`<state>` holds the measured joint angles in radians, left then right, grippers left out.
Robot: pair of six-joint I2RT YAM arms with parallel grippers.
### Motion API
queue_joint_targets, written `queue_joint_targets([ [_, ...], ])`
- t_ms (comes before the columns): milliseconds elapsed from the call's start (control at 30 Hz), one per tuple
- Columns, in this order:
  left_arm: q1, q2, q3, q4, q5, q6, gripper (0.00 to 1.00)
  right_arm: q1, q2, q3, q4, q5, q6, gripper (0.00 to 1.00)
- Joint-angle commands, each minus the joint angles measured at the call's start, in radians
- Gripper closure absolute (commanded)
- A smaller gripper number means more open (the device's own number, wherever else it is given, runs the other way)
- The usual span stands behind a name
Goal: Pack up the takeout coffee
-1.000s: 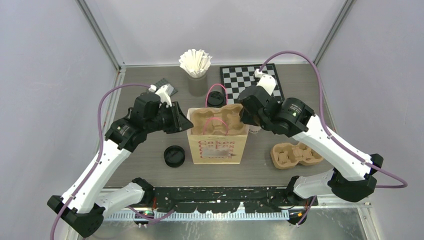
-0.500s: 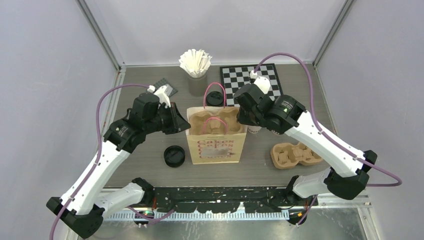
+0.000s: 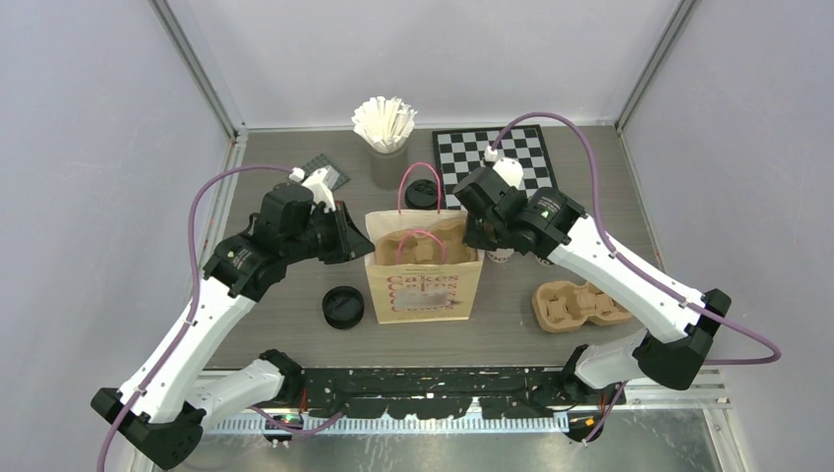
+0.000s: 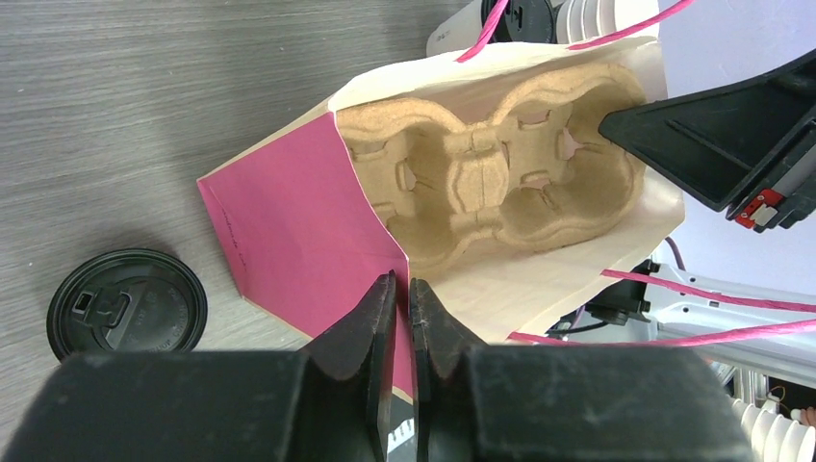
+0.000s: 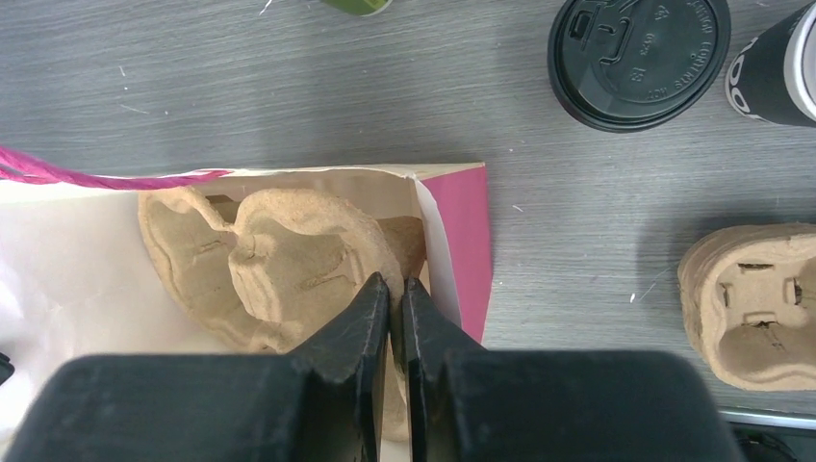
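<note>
A cream paper bag with pink handles stands open mid-table. A brown pulp cup carrier sits tilted in its mouth, its cup holes empty. My left gripper is shut on the bag's pink left side wall. My right gripper is shut on the carrier's right rim, just inside the bag's right wall. A dark takeout coffee cup with a white rim and no lid stands right of the bag, mostly hidden under my right arm in the top view.
One black lid lies left of the bag and another sits behind it. A second pulp carrier rests at the front right. A holder of white paper pieces and a chessboard stand at the back.
My left gripper closed on the bag's side wall. My right arm moved down, and the carrier dropped lower and tilted into the bag's mouth.
</note>
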<state>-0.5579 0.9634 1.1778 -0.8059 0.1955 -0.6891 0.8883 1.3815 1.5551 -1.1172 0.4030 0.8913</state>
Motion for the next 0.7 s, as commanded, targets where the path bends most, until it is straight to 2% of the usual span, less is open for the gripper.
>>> queue_joint_targets([
  [0,-0.004,-0.018,0.038,0.014,-0.007,0.021,0.88,-0.011,-0.004,-0.016,0.069,-0.029,0.013,0.86],
  [200,-0.003,-0.018,0.027,0.013,0.0,0.022,0.88,-0.028,0.0,-0.038,0.097,-0.069,0.024,0.86],
  [400,-0.004,-0.014,0.036,0.013,-0.003,0.026,0.88,-0.031,-0.002,-0.041,0.082,-0.053,0.005,0.67],
  [533,-0.004,-0.009,0.043,0.012,-0.004,0.029,0.88,-0.031,0.013,0.025,0.027,-0.02,-0.027,0.65],
  [667,-0.003,-0.013,0.04,0.01,-0.006,0.032,0.88,-0.031,0.011,0.071,0.01,-0.027,-0.062,0.66],
])
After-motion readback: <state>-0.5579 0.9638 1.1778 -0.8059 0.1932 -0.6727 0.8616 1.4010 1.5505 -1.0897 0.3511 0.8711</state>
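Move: The right hand holds a drink carrier by its right-hand end, inside the mouth of the paper bag; the bag's middle lies about 11 cm to its left, level fore and aft, some 13 cm below. The white lidded cup stands roughly 9 cm ahead and 6 cm right, the green cup 14 cm ahead and 12 cm left, both about 20 cm lower. From the left hand, pinching the bag's left rim, the bag's middle is about 11 cm right, 2 cm ahead and 14 cm below. Downward by about 1.5 cm, the right hand eases the carrier farther into the bag near its right end, then opens its fingers part way and lets go, rising roughly 1 cm with them still open. The left hand stays put, keeping its pinch on the top edge of the pink side panel and steadying the bag. ##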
